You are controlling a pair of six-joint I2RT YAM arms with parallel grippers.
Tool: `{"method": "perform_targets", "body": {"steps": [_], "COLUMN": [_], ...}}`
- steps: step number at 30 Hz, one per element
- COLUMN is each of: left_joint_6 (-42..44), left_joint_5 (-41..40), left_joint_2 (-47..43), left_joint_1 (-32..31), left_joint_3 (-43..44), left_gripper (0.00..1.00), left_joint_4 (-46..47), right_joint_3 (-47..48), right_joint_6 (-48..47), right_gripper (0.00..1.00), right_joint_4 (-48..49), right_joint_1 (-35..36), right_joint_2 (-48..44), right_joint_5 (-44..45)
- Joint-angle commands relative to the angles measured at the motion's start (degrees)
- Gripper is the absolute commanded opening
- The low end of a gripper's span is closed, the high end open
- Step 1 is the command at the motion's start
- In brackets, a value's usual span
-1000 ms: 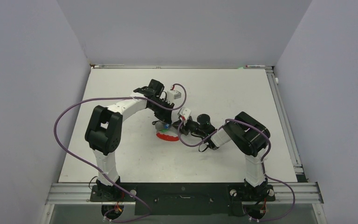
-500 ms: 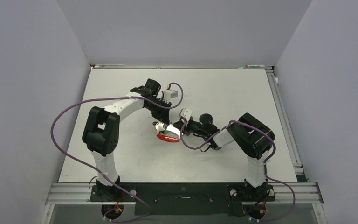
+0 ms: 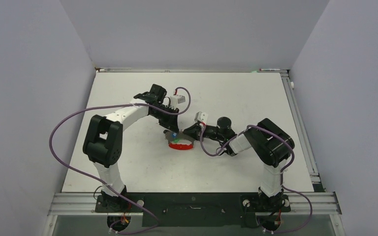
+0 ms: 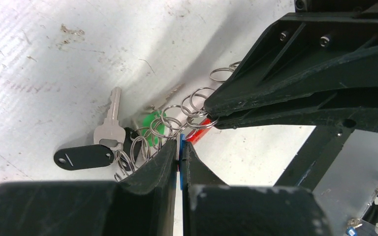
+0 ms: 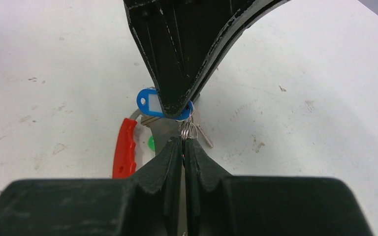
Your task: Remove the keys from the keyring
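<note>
The keyring [image 5: 124, 147] is a red arc with a grey metal part, lying on the white table [image 3: 128, 162]; the top view shows its red arc [image 3: 179, 146] between the two arms. A chain of small metal rings [image 4: 177, 115] joins the keys. My left gripper [image 4: 179, 145] is shut on the blue key tag [image 5: 150, 103], seen edge-on between its fingers. My right gripper [image 5: 183, 140] is shut on a small ring [image 5: 188, 129] of the bunch, tip to tip with the left one. A silver key [image 4: 110, 115], a black tag [image 4: 83, 156] and a green tag [image 4: 152, 123] lie on the table.
Purple cables [image 3: 64, 132] loop off both arms. Grey walls close in the table on three sides, and a metal rail [image 3: 300, 123] runs along its right edge. The arm bases stand at the near edge.
The right wrist has drawn back to the right and the left wrist has shifted slightly left. The red arc, tipped up half a second ago, lies flatter now. Both grippers have stayed shut.
</note>
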Motion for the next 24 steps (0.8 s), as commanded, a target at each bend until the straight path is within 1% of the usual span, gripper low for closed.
{"method": "perform_targets", "body": {"steps": [1, 3, 7, 9, 11, 14, 16, 19, 22, 24], "left_joint_6": [-0.79, -0.18, 2.66, 4.06, 5.02, 7.27, 9.03, 10.72, 8.22, 7.12], "left_joint_5": [2.14, 2.66, 3.23, 3.92, 5.73, 8.6, 9.65, 12.95, 15.57, 15.96], "left_joint_2": [-5.45, -7.21, -11.42, -14.0, -17.42, -23.01, -26.55, -27.84, -28.01, -27.21], "left_joint_1": [1.45, 1.97, 2.95, 4.39, 6.48, 8.13, 8.0, 7.85, 7.27, 5.73], "left_joint_3": [-1.23, -2.23, -1.27, -0.61, -1.43, -4.05, -6.33, -5.99, -6.2, -5.4], "left_gripper": [0.01, 0.09, 0.3, 0.37, 0.45, 0.53, 0.57, 0.58, 0.55, 0.53], "left_joint_4": [3.22, 4.06, 3.21, 2.68, 4.3, 7.84, 10.49, 9.96, 13.95, 15.01], "right_joint_3": [-0.25, 0.48, 1.57, 2.03, 2.54, 3.24, 3.72, 4.85, 6.23, 7.01], "right_joint_6": [4.7, 7.61, 12.12, 15.12, 17.84, 22.24, 25.89, 28.81, 31.3, 30.33], "right_gripper": [0.05, 0.05, 0.05, 0.05, 0.05, 0.05, 0.05, 0.05, 0.05, 0.05], "right_joint_4": [7.42, 7.31, 6.88, 7.41, 7.7, 8.97, 10.63, 10.63, 9.09, 4.23], "right_joint_1": [-1.66, -2.61, -4.16, -5.05, -5.8, -6.89, -7.41, -7.51, -7.52, -7.39], "right_joint_2": [-4.86, -5.37, -6.59, -7.18, -7.81, -8.55, -8.76, -9.5, -9.72, -10.38], "right_joint_5": [-9.65, -12.06, -15.76, -17.72, -19.5, -22.02, -23.44, -24.77, -25.22, -25.26]}}
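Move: The left fingers still pinch the blue key tag, its middle about 1 cm back from them; the right fingers still hold a small ring on the keyring some 3 cm to the left hand's right and 1 cm lower. From the left hand, the red handle hangs about 5 cm back, 1 cm right and 4 cm below, and the black tag about 4 cm left, level fore-and-aft, 4 cm below. From the right hand, the blue tag lies 3 cm left, 1 cm back, 1 cm above. Open the left gripper to a bit over half to let go of the blue tag, and take it up about 17 cm, away from the keyring, drifting slightly left while the wrist turns to swing the fingertips forward. Keep the right gripper shut on its ring and lift the keyring about 8 cm, easing back and right, turning some 20 degrees counter-clockwise with fingertips rising. ##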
